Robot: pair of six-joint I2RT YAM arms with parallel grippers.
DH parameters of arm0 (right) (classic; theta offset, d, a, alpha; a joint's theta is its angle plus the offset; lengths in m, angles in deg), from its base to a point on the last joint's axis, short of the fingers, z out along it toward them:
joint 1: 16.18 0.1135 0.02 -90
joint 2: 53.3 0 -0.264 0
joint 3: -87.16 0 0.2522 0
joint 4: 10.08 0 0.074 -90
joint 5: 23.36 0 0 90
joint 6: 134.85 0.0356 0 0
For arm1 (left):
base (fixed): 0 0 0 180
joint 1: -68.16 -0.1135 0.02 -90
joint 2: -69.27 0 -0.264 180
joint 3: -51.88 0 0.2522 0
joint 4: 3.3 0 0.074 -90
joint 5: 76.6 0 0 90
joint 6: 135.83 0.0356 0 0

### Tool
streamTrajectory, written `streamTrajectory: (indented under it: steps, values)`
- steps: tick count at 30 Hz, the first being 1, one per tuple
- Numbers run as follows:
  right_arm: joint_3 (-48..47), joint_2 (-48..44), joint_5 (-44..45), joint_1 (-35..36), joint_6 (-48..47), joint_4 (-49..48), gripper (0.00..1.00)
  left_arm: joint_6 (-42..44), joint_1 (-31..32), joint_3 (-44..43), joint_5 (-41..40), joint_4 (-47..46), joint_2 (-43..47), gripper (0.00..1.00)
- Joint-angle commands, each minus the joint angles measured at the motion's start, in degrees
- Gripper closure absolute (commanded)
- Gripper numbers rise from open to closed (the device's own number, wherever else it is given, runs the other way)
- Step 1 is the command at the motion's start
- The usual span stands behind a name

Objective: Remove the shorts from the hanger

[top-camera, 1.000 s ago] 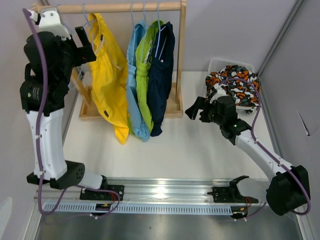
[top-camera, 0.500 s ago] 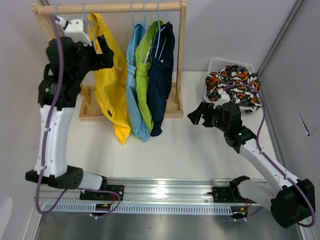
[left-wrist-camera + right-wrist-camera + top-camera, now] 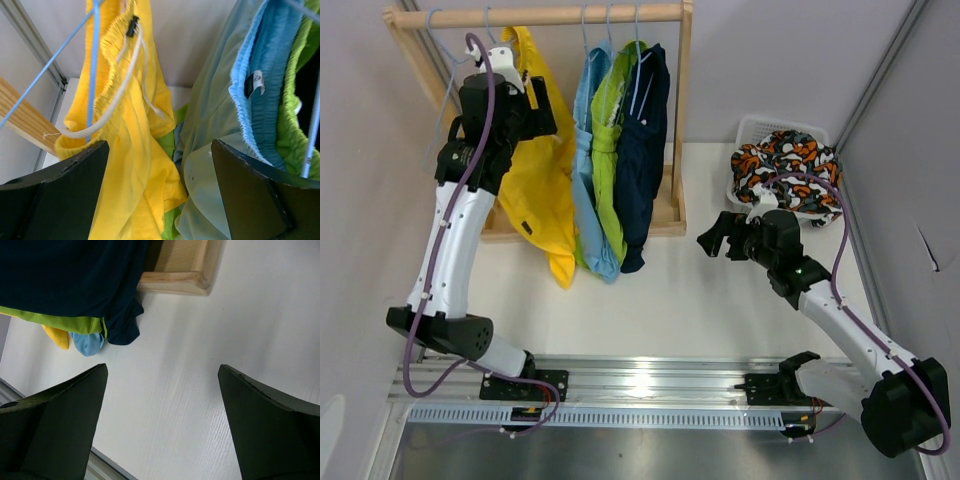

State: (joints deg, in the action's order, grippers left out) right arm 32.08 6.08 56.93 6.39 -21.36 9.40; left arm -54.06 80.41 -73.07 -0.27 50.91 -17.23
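Observation:
Yellow shorts (image 3: 535,180), light blue shorts (image 3: 588,150), lime green shorts (image 3: 610,130) and navy shorts (image 3: 645,150) hang on wire hangers from a wooden rail (image 3: 570,15). Patterned shorts (image 3: 785,165) lie in a white basket. My left gripper (image 3: 542,105) is high up at the yellow shorts' waistband. In the left wrist view, the left gripper (image 3: 160,180) is open. Loose folds of the yellow shorts (image 3: 135,150) and light blue shorts (image 3: 220,115) lie between its fingers, and a blue hanger (image 3: 92,60) passes through the yellow waistband. My right gripper (image 3: 715,238) hovers open over the table, empty.
The wooden rack's base (image 3: 180,270) and right upright (image 3: 680,110) stand just left of my right gripper. The white basket (image 3: 750,128) sits at the back right by the wall. Navy shorts (image 3: 70,275) hang down over the base.
My left arm has swung right from the rack's left post to the top of the yellow shorts. My right arm has drifted slightly right.

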Motion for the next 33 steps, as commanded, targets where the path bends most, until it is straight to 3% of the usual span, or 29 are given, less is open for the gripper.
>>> streamTrajectory:
  steps: [1,8,20,23,24,29,33]
  values:
    - [0.0,0.7,0.0,-0.5,-1.3,-1.8,0.0,-1.3,0.2,0.3,-1.5,-5.6,5.5,0.1]
    - [0.6,2.9,-1.1,-0.6,-0.5,-4.1,0.01,0.5,0.1,-2.5,-2.4,-3.7,7.8,0.07]
    - [0.8,2.4,-0.5,-0.9,-1.8,-3.0,0.01,0.0,-2.8,-3.7,-0.7,-7.5,-2.6,0.1]
    - [1.2,2.0,-0.2,-1.4,-2.5,-2.4,0.01,-0.2,-2.9,-6.2,-0.7,-7.5,-6.3,0.24]
    - [1.3,1.9,-0.3,-1.6,-2.7,-2.3,0.01,-0.3,-2.9,-6.7,-0.7,-7.5,-7.2,0.43]
    - [2.0,1.6,-1.3,-3.2,-2.9,-2.0,0.0,0.1,-3.0,-11.7,-1.2,-6.5,-10.9,0.98]
    - [2.5,1.7,-1.7,-3.9,-2.9,-2.6,0.01,0.8,-2.9,-16.9,0.0,-3.3,-12.4,1.0]
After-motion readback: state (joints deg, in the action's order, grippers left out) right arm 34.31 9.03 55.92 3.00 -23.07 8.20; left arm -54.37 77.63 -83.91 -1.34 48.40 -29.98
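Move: A blue strut of the yellow shorts' hanger stands about 8 cm ahead of the left hand, some 2 cm to its left and roughly level. The yellow shorts hang around it, their middle about 8 cm ahead, 3 cm right and 15 cm below; the light blue shorts are some 10 cm ahead, 12 cm right and 15 cm below. From the right hand the strut is roughly 20 cm ahead, 38 cm left and 23 cm higher. Up and back first, about 7 cm up and 4 cm back with the fingertips tilting up some 10 degrees, the left hand then swings forward about 10 cm and down to nearly its starting height, levelling off again. Its open fingers shut on the blue hanger strut at the yellow shorts and pinch it. The empty right hand sinks about 3 cm, drifting slightly right, fingers open. ##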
